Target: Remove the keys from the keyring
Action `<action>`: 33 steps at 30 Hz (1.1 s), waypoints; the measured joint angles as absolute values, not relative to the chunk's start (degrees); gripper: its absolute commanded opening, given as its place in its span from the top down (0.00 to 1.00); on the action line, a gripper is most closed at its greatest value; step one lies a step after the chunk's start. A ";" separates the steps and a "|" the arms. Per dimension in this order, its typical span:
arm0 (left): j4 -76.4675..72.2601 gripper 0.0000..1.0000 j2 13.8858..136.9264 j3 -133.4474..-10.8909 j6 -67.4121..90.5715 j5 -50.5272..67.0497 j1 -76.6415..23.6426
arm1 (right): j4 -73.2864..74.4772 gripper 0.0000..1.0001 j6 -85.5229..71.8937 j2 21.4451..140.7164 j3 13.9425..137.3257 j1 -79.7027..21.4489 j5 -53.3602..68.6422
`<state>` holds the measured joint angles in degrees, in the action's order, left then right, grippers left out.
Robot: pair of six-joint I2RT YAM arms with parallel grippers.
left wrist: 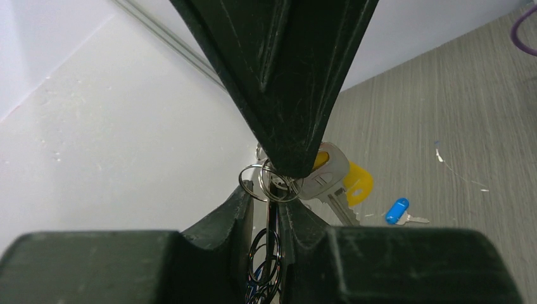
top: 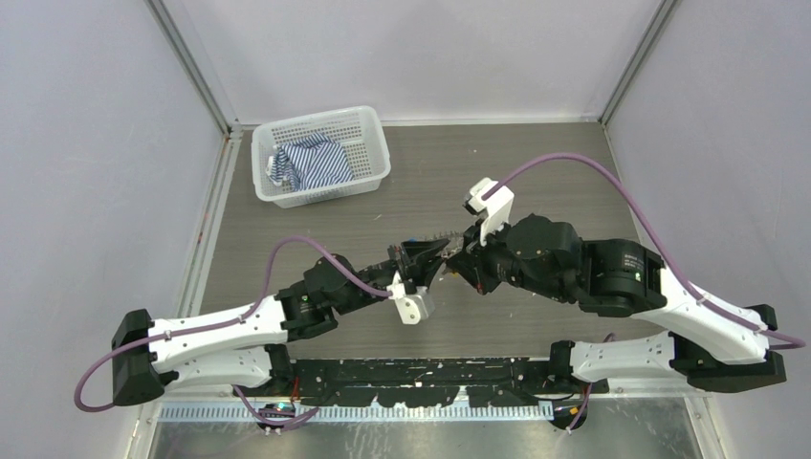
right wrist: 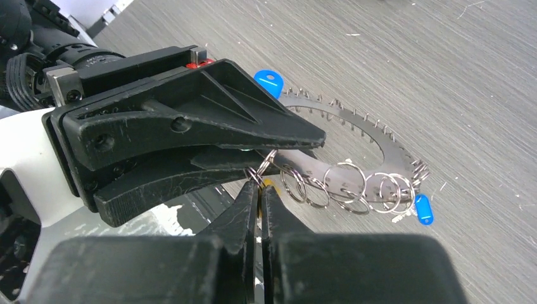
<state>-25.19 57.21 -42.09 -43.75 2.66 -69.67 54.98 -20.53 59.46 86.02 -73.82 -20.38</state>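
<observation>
The keyring is a wide flat metal ring fringed with small split rings, held high above the table. My left gripper is shut on its edge, and its black fingers fill the left of the right wrist view. My right gripper meets it tip to tip and is shut on one small split ring at the keyring's rim. A key with a yellow tag hangs right by that spot. Blue tags hang from the keyring. Both grippers meet mid-table.
A blue-tagged key lies loose on the grey table. A white mesh basket with a striped cloth stands at the back left. Grey walls close the table in on both sides.
</observation>
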 measured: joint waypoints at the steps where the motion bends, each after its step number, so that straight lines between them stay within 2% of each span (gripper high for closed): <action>1: -24.69 1.00 57.19 -42.09 -43.53 2.76 -69.67 | 55.37 0.86 -19.99 59.94 86.32 -73.82 -20.03; 4: -23.92 1.00 57.14 -42.09 -42.81 2.46 -69.67 | 56.29 0.72 -19.51 60.93 86.98 -73.82 -19.99; 7: -24.77 1.00 57.14 -42.09 -42.63 1.58 -69.73 | 57.23 0.67 -20.18 61.01 87.00 -73.82 -21.08; 13: -30.17 1.00 57.39 -42.09 -43.75 -2.44 -69.80 | 56.34 0.65 -25.93 59.00 86.37 -73.82 -25.96; 24: -35.16 1.00 61.43 -42.09 -46.96 -7.11 -69.78 | 46.89 0.62 -41.52 46.68 77.69 -73.82 -34.94; 33: -36.45 1.00 62.70 -42.09 -47.57 -6.81 -69.80 | 42.74 0.64 -47.40 54.35 79.53 -73.82 -33.67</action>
<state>-36.45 62.70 -42.09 -47.57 -6.81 -69.80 42.74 -47.40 54.35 79.53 -73.82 -33.67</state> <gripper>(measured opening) 0.195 0.367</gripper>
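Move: Right between its finger pads the right hand holds the small split ring at the left hand's fingertips, about 1 cm to the left hand's right and otherwise level with it. From the right hand, the yellow key hangs some 4 cm lower, hardly ahead or aside. The keyring plate's middle is roughly 5 cm ahead, 2 cm left and 3 below; the blue-headed key is about 3 cm ahead, 7 left and 4 below. Opening its fingers, the right hand lets go of the small split ring, backs off nearly 5 cm to the right while rising and rolling its left side up almost 30 degrees with a clockwise turn, then swings back left as far, open, ending just above the rings. The left hand keeps its pinch on the keyring plate and carries it about 3 cm forward and slightly up, turning a little counter-clockwise. ##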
